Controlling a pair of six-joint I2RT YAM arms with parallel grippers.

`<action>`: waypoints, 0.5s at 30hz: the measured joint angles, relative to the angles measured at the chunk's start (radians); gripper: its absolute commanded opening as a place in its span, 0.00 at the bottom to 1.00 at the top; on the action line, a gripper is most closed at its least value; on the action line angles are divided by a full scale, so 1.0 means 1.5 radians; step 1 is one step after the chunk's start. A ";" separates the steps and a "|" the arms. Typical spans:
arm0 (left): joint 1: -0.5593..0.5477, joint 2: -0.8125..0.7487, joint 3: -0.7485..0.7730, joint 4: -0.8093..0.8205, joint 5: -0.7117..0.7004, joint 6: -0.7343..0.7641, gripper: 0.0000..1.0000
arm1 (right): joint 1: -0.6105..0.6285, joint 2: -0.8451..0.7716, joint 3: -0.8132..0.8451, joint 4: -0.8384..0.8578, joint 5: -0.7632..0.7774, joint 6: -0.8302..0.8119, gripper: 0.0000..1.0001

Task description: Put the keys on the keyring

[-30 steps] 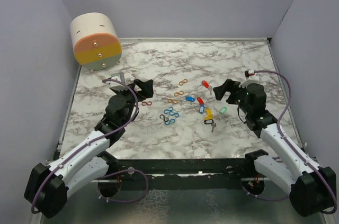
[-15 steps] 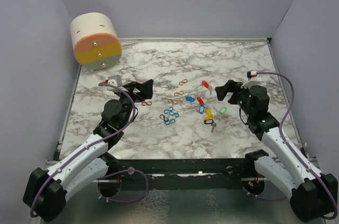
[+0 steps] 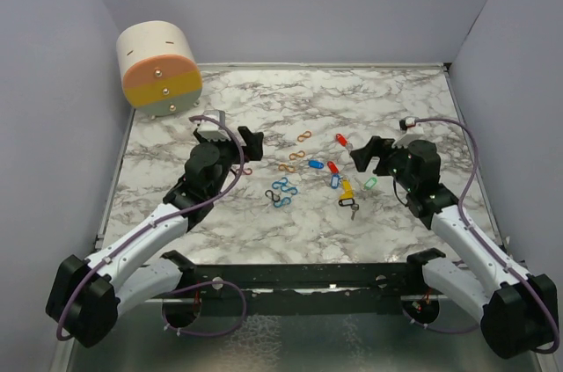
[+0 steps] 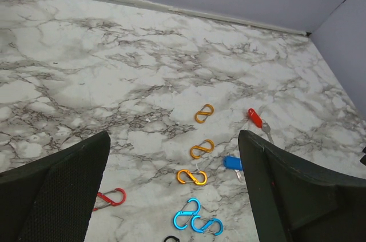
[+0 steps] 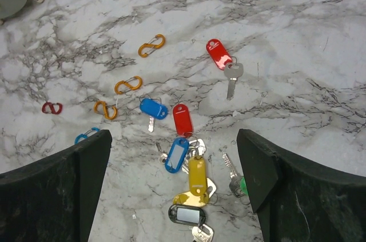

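The keys lie loose mid-table: a red-tagged key [image 3: 340,140] [image 5: 219,54], a blue one [image 3: 316,164] [image 5: 153,108], and a bunch with red [image 5: 183,119], blue [image 5: 176,154], yellow [image 5: 197,174] and black [image 5: 186,215] tags. A green-headed key [image 5: 240,183] lies to their right. I cannot tell which item is the keyring. My left gripper [image 3: 250,144] [image 4: 173,139] hangs open above the clips, holding nothing. My right gripper [image 3: 368,154] [image 5: 174,135] hangs open over the key bunch, empty too.
Figure-eight clips lie left of the keys: orange ones [image 4: 203,113] [image 4: 201,149] [image 4: 191,177], blue ones [image 4: 186,214] [image 3: 283,186], a red one [image 4: 111,198] [image 3: 244,171] and a black one [image 3: 273,199]. A cream, orange and grey drawer box [image 3: 159,69] stands at the back left. Walls enclose the table.
My left arm has barely moved, its gripper turning only slightly. The right gripper has hardly moved. Both stay open.
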 measured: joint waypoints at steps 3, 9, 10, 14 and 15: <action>0.000 0.017 0.025 -0.036 -0.006 0.025 0.95 | 0.000 0.013 -0.001 0.005 -0.011 0.000 0.91; 0.000 0.036 0.026 -0.092 -0.012 0.055 0.96 | 0.000 0.047 0.000 0.015 -0.026 0.000 0.91; 0.000 0.036 0.025 -0.103 -0.012 0.057 0.96 | 0.000 0.052 0.000 0.015 -0.029 0.000 0.91; 0.000 0.032 0.007 -0.123 0.001 0.048 0.96 | 0.000 0.063 0.001 0.013 -0.039 -0.002 0.91; 0.000 0.029 -0.001 -0.126 0.007 0.045 0.96 | 0.001 0.065 0.003 0.013 -0.040 -0.003 0.91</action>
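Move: The red clip lies about 1 cm ahead of the left hand, 3 cm to its left and some 23 cm below; from this hand, the nearest orange clip is about 2 cm ahead and 10 cm right, the black clip 7 cm back and 6 cm right. From the right hand, the middle red key tag is roughly 4 cm ahead, 8 cm left and 15 cm below, with the blue tag 6 cm ahead and 13 cm left, the yellow tag 4 cm back and 4 cm left. The left hand, empty and wide open, sinks about 6 cm almost straight down towards the tabletop by the red clip, ending barely back of where it began, while its fingertips tip down some 10 degrees and its left side rises about as much. The right hand, also empty and open, eases down about 2 cm and 1 cm left towards the middle red key tag, its fingers dipping slightly; neither hand touches anything. ##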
